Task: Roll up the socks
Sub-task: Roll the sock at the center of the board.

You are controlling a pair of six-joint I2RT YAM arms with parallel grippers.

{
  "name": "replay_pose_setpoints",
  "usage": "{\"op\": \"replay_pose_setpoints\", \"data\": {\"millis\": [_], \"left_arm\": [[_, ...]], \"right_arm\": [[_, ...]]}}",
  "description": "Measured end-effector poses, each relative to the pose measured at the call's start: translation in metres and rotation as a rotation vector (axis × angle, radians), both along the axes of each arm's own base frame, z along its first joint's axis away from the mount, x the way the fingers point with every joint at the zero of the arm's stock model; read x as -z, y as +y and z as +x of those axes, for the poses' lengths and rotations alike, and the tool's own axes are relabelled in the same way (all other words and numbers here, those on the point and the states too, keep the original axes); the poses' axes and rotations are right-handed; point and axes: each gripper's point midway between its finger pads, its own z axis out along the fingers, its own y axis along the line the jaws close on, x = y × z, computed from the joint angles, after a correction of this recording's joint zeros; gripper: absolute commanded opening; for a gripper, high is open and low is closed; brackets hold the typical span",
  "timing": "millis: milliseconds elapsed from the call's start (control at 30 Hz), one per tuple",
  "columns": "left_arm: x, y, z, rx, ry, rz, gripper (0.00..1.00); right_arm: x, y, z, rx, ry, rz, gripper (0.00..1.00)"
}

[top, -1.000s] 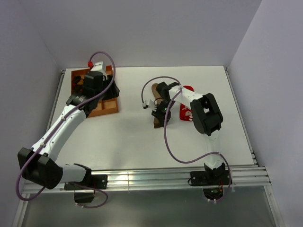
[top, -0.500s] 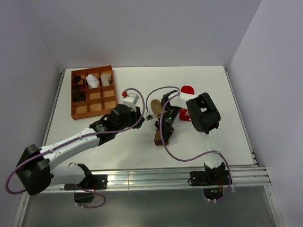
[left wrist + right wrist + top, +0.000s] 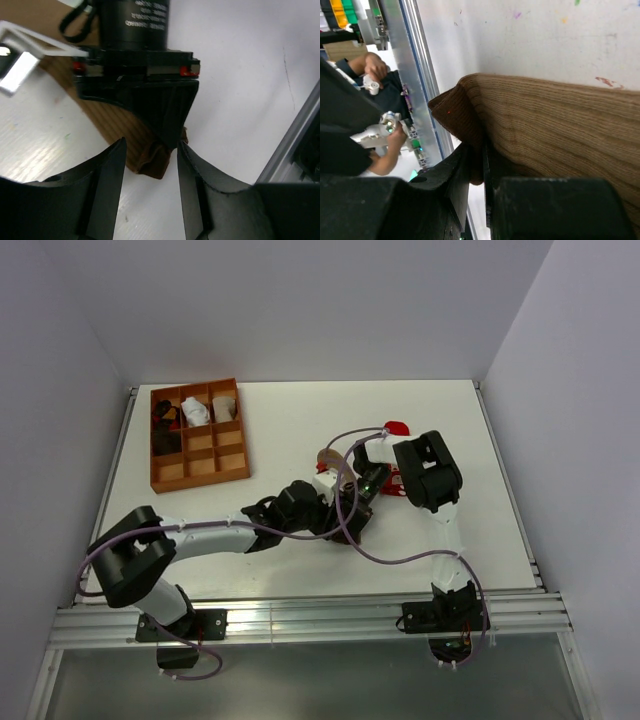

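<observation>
A ribbed brown sock point(image 3: 331, 457) lies stretched near the table's middle, its darker end point(image 3: 156, 161) toward the near edge. My right gripper point(image 3: 352, 524) is shut on that end; in the right wrist view its jaws point(image 3: 482, 150) pinch the dark fold of the sock point(image 3: 555, 130). My left gripper point(image 3: 334, 520) is open, its fingers point(image 3: 112, 170) astride the same end without touching it. A red sock with white figures point(image 3: 396, 428) lies just beyond, partly hidden by the right arm.
An orange divided tray point(image 3: 200, 482) stands at the back left with small white and black bundles in its far cells. An aluminium rail point(image 3: 300, 615) runs along the near edge, close to the sock's end point(image 3: 300, 135).
My left arm has swung from the tray to the centre, and its open gripper now straddles the sock's near end. My right gripper has drawn the sock toward the near edge.
</observation>
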Motion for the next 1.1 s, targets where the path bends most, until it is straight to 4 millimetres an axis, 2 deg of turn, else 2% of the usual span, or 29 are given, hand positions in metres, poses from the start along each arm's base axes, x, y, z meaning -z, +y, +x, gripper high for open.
{"op": "replay_pose_setpoints", "data": {"millis": [167, 433, 633, 767, 1100], "left_arm": [[0.018, -0.011, -0.005, 0.072, 0.047, -0.020, 0.52], [0.017, -0.009, 0.003, 0.101, 0.063, -0.072, 0.53], [0.033, -0.011, -0.003, 0.137, 0.101, -0.055, 0.52], [0.036, -0.010, -0.004, 0.147, 0.102, -0.046, 0.50], [0.061, 0.018, -0.008, 0.099, 0.122, 0.041, 0.49]], "right_arm": [[0.000, 0.000, 0.001, 0.022, 0.034, -0.024, 0.20], [0.000, -0.003, 0.008, 0.069, 0.073, -0.054, 0.20], [0.000, -0.004, 0.010, 0.084, 0.083, -0.066, 0.18], [0.000, -0.004, 0.011, 0.087, 0.086, -0.078, 0.17], [0.001, -0.006, 0.012, 0.093, 0.088, -0.086, 0.17]]}}
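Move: The tan sock's folded near end is already pinched in the right fingers, its middle about 1 cm back and 1 cm left of that hand point, level with it. From the left hand this end lies some 2 cm ahead, 4 cm right and 8 cm down, with the right fingertips at 3 ahead, 5 right and equally low. The red sock lies about 20 cm ahead and 16 right of the left hand, 9 below. The right fingers keep their pinch on the tan sock's folded end, squeezing slightly tighter while easing about 1 cm forward with a small turn. The left hand sinks roughly 6 cm towards that end, its half-open fingers tipping down a little; after a slight drift right it swings some 3 cm left late in the descent. Its tips come close to the flap; contact can't be seen for certain. ##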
